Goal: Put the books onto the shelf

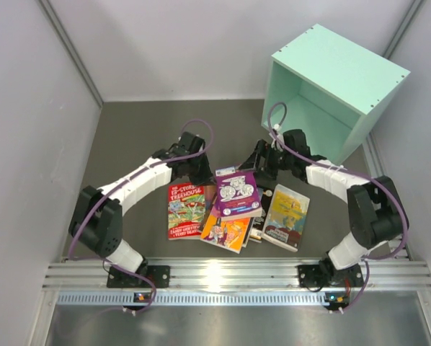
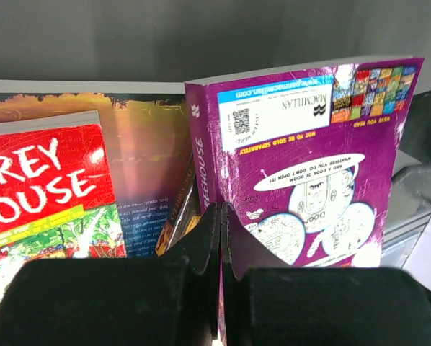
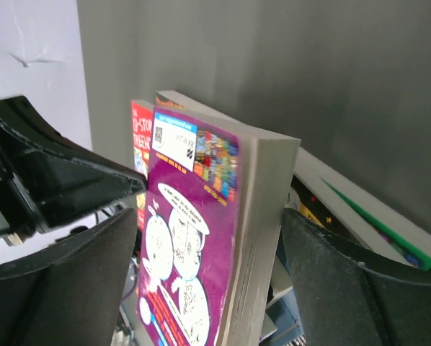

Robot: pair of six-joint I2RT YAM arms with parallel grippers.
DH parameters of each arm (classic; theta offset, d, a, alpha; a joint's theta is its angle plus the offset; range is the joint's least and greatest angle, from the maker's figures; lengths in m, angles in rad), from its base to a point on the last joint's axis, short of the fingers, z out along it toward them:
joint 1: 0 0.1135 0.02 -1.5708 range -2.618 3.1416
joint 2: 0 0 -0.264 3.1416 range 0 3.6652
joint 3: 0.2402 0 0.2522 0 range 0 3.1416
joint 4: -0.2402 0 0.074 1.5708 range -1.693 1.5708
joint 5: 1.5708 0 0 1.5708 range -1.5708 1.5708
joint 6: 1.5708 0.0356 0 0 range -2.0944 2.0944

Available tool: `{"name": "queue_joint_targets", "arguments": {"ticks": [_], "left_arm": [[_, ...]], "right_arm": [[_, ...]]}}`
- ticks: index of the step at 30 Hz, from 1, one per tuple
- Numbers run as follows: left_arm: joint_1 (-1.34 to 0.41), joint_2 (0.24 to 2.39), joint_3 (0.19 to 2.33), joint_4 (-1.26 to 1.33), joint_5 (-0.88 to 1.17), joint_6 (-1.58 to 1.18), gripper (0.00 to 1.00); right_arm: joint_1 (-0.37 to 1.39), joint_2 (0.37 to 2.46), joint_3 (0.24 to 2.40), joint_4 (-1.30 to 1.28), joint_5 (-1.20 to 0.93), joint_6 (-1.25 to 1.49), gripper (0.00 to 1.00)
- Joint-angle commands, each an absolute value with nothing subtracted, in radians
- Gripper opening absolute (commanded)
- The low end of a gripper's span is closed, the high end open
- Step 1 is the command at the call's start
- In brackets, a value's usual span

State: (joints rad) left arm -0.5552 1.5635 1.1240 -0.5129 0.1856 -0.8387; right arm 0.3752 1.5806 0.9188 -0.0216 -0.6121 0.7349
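The books lie in a loose pile in front of both arms. The purple book (image 1: 237, 193) is tipped up on top of the pile, back cover showing (image 2: 309, 158). My left gripper (image 1: 205, 173) is shut, its tips (image 2: 221, 209) pressed at the purple book's spine edge; a sliver of purple shows in the slit. My right gripper (image 1: 262, 167) is open, its fingers (image 3: 78, 288) straddling the purple book (image 3: 194, 216) without touching it. The red cartoon book (image 1: 184, 210) lies flat at the left. The mint-green shelf (image 1: 345, 65) stands at the back right, open face toward the arms.
An orange-blue book (image 1: 226, 232) and a yellow-brown book (image 1: 287, 216) lie under and right of the purple one. Black and green books (image 3: 374, 223) lie beneath. Grey walls close in left, right and behind. An aluminium rail (image 1: 230, 274) runs along the near edge.
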Motion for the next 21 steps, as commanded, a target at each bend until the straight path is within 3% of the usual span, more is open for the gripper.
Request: {"name": "queue_joint_targets", "arguments": {"ticks": [1, 5, 8, 14, 21], "left_arm": [[-0.575, 1.595, 1.150, -0.449, 0.216, -0.848, 0.00], [-0.574, 1.603, 1.163, -0.448, 0.218, -0.841, 0.00], [-0.575, 1.617, 1.176, -0.448, 0.213, -0.831, 0.00], [-0.574, 1.687, 1.267, -0.468, 0.207, -0.799, 0.00], [-0.574, 1.755, 1.365, -0.477, 0.213, -0.779, 0.00]], "right_arm": [[0.370, 1.606, 0.963, 0.113, -0.699, 0.787, 0.72], [0.370, 1.609, 0.951, 0.152, -0.732, 0.807, 0.50], [0.370, 1.603, 0.946, 0.182, -0.762, 0.824, 0.40], [0.373, 1.571, 0.917, 0.265, -0.866, 0.867, 0.37], [0.391, 1.529, 0.913, 0.088, -0.887, 0.718, 0.37]]}}
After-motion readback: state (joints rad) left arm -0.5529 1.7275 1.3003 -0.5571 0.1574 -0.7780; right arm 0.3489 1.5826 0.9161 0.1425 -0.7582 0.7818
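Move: The purple book lies on the pile between my hands. Its middle is about 7 cm back and 5 cm left of my open right hand, some 3 cm lower; from my shut left hand it is about 8 cm right and 5 cm back. From my right hand, the black book is roughly 12 cm back and 4 cm right, the yellow book 14 cm back and 11 cm right. The red book lies some 9 cm left and 10 cm back of my left hand. My right hand edges forward barely 2 cm while its fingers close to under half open, pinching the purple book's far right corner. Then I lift about 3.5 cm, easing slightly left and back and rolling some 10 degrees, left side up. My left fingers stay shut beside the spine and slide forward about 3.5 cm along it, slightly right. ##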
